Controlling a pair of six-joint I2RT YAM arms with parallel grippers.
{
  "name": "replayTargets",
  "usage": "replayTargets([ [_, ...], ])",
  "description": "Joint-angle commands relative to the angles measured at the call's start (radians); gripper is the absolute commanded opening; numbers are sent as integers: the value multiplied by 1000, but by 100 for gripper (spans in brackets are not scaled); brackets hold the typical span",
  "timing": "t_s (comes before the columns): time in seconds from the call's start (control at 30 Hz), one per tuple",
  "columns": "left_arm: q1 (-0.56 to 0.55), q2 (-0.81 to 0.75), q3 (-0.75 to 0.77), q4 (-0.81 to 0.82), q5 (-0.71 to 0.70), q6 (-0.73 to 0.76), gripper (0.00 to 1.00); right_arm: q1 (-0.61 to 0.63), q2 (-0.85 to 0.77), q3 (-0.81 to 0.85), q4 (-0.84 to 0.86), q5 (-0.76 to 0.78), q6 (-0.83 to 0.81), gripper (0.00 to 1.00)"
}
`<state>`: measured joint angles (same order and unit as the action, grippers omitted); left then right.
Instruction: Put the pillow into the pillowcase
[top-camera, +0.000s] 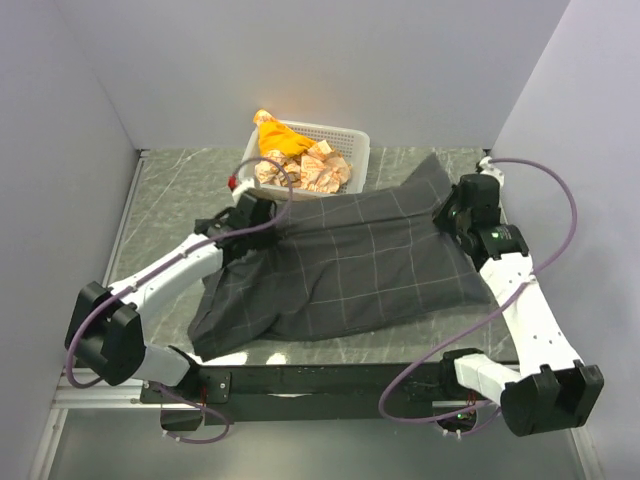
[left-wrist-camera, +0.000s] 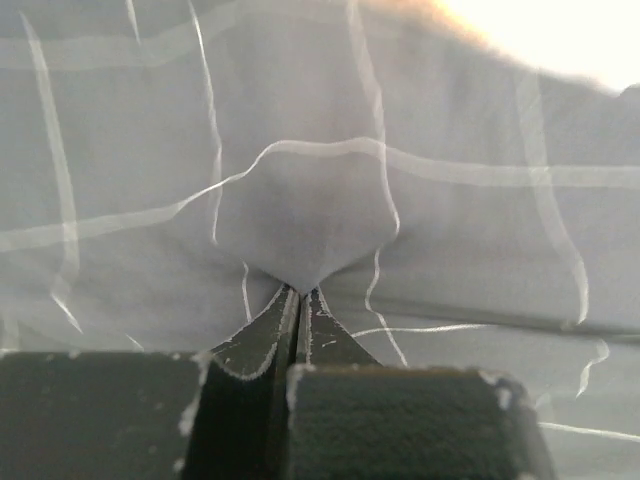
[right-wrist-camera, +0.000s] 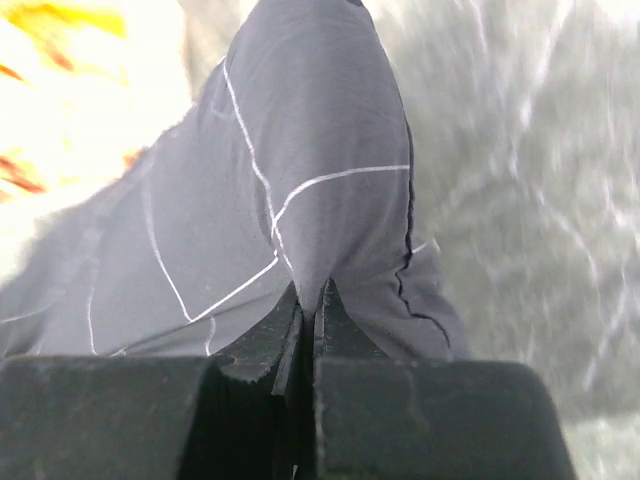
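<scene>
The dark grey checked pillowcase (top-camera: 345, 265) lies bulging across the middle of the table. The pillow is hidden from every view. My left gripper (top-camera: 262, 212) is at the pillowcase's far left edge, shut on a pinch of its fabric (left-wrist-camera: 300, 215); the cloth rises in a small peak right at the fingertips (left-wrist-camera: 300, 292). My right gripper (top-camera: 452, 216) is at the far right corner of the pillowcase (right-wrist-camera: 320, 160), shut on a fold of it, which stands up from the jaws over the marbled table.
A white basket (top-camera: 355, 140) with orange and yellow crumpled items stands at the back of the table, just beyond the pillowcase. Grey walls close in the left, back and right. The dark marbled tabletop (top-camera: 170, 200) shows around the cloth.
</scene>
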<state>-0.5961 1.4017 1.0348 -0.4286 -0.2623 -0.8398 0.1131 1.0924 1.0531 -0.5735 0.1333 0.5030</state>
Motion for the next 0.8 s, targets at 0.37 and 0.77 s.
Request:
replayTargets([
  [0.37,393,-43,-19,-4,28,-33,60,40,-31,-151,95,49,-27,68],
  [0.77,495,189,13,-10,-116,-179,77,765,-8,-220,248,173,108,69],
])
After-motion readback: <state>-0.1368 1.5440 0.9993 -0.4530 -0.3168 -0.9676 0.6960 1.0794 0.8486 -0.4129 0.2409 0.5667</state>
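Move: Both hands have a pinch of the pillowcase lifted off the table. Its far-left corner lies about 15 cm left of the left hand, 3 cm ahead and some 11 below; the white basket is roughly 17 cm ahead and 7 right of that hand, 9 below. From the right hand, the pillowcase's middle is around 22 cm left, 8 back and 17 lower, and the basket about 30 left and 15 ahead. Both hands let go of the raised cloth and their fingers stay open. The left goes forward about 5 cm with a short rise, then sweeps some 17 cm left, sinking towards the far-left corner and turning counter-clockwise. The right dips about 8 cm, then swings some 16 cm left and a little back towards the pillowcase's middle, turning about 25 degrees counter-clockwise. ##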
